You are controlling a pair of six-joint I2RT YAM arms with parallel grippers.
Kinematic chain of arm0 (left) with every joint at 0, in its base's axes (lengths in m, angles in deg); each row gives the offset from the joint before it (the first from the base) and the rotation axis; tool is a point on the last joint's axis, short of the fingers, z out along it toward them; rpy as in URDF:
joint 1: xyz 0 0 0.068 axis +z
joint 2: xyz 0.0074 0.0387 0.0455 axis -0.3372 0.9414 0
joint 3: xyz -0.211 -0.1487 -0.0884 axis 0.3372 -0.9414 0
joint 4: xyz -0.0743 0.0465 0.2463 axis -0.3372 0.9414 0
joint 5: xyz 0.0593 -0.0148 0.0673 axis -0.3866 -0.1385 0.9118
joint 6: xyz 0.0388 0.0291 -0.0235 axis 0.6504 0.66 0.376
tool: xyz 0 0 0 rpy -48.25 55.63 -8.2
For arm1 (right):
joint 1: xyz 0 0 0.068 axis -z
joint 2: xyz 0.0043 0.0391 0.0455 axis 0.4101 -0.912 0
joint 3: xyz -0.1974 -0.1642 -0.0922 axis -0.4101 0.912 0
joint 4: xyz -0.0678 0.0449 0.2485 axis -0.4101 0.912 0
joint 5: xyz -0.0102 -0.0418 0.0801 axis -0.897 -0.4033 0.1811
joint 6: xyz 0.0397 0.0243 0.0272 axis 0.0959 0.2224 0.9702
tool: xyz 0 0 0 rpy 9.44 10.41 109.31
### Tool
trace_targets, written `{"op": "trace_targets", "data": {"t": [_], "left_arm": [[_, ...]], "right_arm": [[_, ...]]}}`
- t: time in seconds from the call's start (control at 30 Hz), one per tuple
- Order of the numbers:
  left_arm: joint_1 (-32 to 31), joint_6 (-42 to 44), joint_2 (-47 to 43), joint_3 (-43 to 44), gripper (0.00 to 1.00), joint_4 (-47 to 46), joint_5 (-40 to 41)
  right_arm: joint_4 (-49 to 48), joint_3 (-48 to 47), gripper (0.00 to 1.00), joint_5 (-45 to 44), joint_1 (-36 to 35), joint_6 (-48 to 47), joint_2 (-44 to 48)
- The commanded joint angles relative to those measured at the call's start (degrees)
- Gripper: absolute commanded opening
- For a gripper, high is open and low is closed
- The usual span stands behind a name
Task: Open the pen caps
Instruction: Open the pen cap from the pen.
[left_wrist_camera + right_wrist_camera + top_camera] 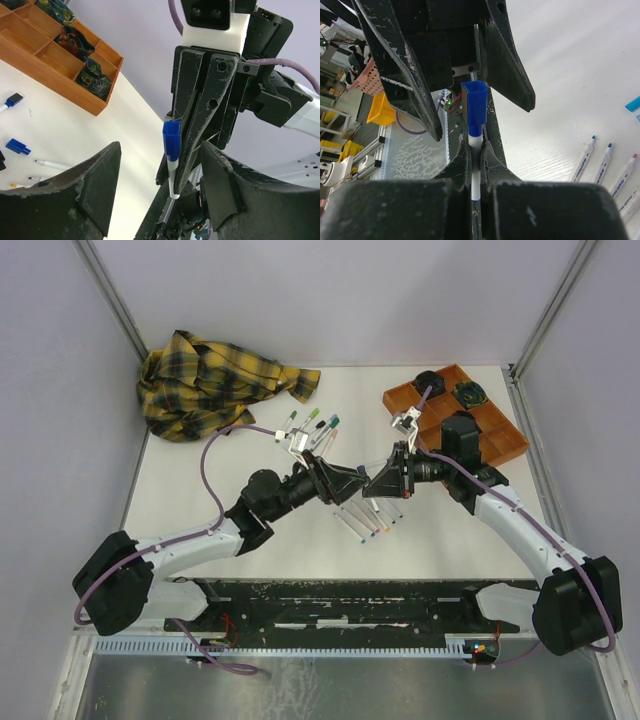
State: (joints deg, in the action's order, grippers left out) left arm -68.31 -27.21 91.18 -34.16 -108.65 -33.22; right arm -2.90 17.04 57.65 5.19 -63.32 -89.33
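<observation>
My right gripper (476, 149) is shut on the white barrel of a pen (476, 172), held above the table's middle. The pen's blue cap (475, 106) sticks out beyond the fingertips. My left gripper (160, 150) faces it, open, with one finger (95, 182) on each side of that blue cap (171, 141), not touching it. In the top view the left gripper (350, 483) and right gripper (383, 480) meet tip to tip. Capped pens (312, 420) lie behind them. Uncapped pens (365, 525) lie in front of them.
An orange compartment tray (500, 430) with dark round objects stands at the back right. A yellow plaid cloth (215, 385) is bunched at the back left. A loose blue cap (17, 146) and uncapped pens (590, 155) lie on the white table.
</observation>
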Motion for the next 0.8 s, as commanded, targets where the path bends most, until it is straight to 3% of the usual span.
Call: {"op": "trace_targets", "data": {"t": [0.0, 0.27, 0.47, 0.77], "left_arm": [[0.3, -2.5, 1.4, 3.9, 0.67, -2.3, -2.3], [0.3, -3.1, 4.2, 6.4, 0.43, -2.1, -4.0], [0.4, -3.7, 5.4, 6.8, 0.06, -3.0, -5.5], [0.4, -3.7, 4.1, 4.1, 0.03, -7.9, -2.6]], "right_arm": [[-0.8, -2.7, 0.0, 0.9, -0.3, -1.1, -0.3], [-0.3, -2.8, 0.0, 0.8, -0.4, -1.5, -0.3], [0.2, -2.9, 0.02, 0.6, -0.4, -1.8, -0.3], [0.6, -3.1, 0.32, 0.5, -0.5, -1.3, -0.7]]}}
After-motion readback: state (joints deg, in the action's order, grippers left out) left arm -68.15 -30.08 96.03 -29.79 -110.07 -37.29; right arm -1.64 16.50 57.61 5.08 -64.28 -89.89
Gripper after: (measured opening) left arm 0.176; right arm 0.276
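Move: The blue cap of the pen, which the right fingers still hold by its body, sits between the left hand's open fingers, about 2 cm to the hand's right and 1 cm above it. From the right hand that cap is some 4 cm up, 2 cm ahead and 1 cm left. Roughly 25 cm below the left hand, the uncapped pens lie about 5 cm right and 4 cm back; two light blue caps lie some 6 cm left and 6 cm ahead. Easing about 2 cm to its right towards the right hand, the left hand shuts its wide-open fingers and pinches the blue cap from both sides, then keeps its grip. The right hand stays in place and, once the left has closed, parts its fingers about a quarter of the way to let go of the white pen body. ##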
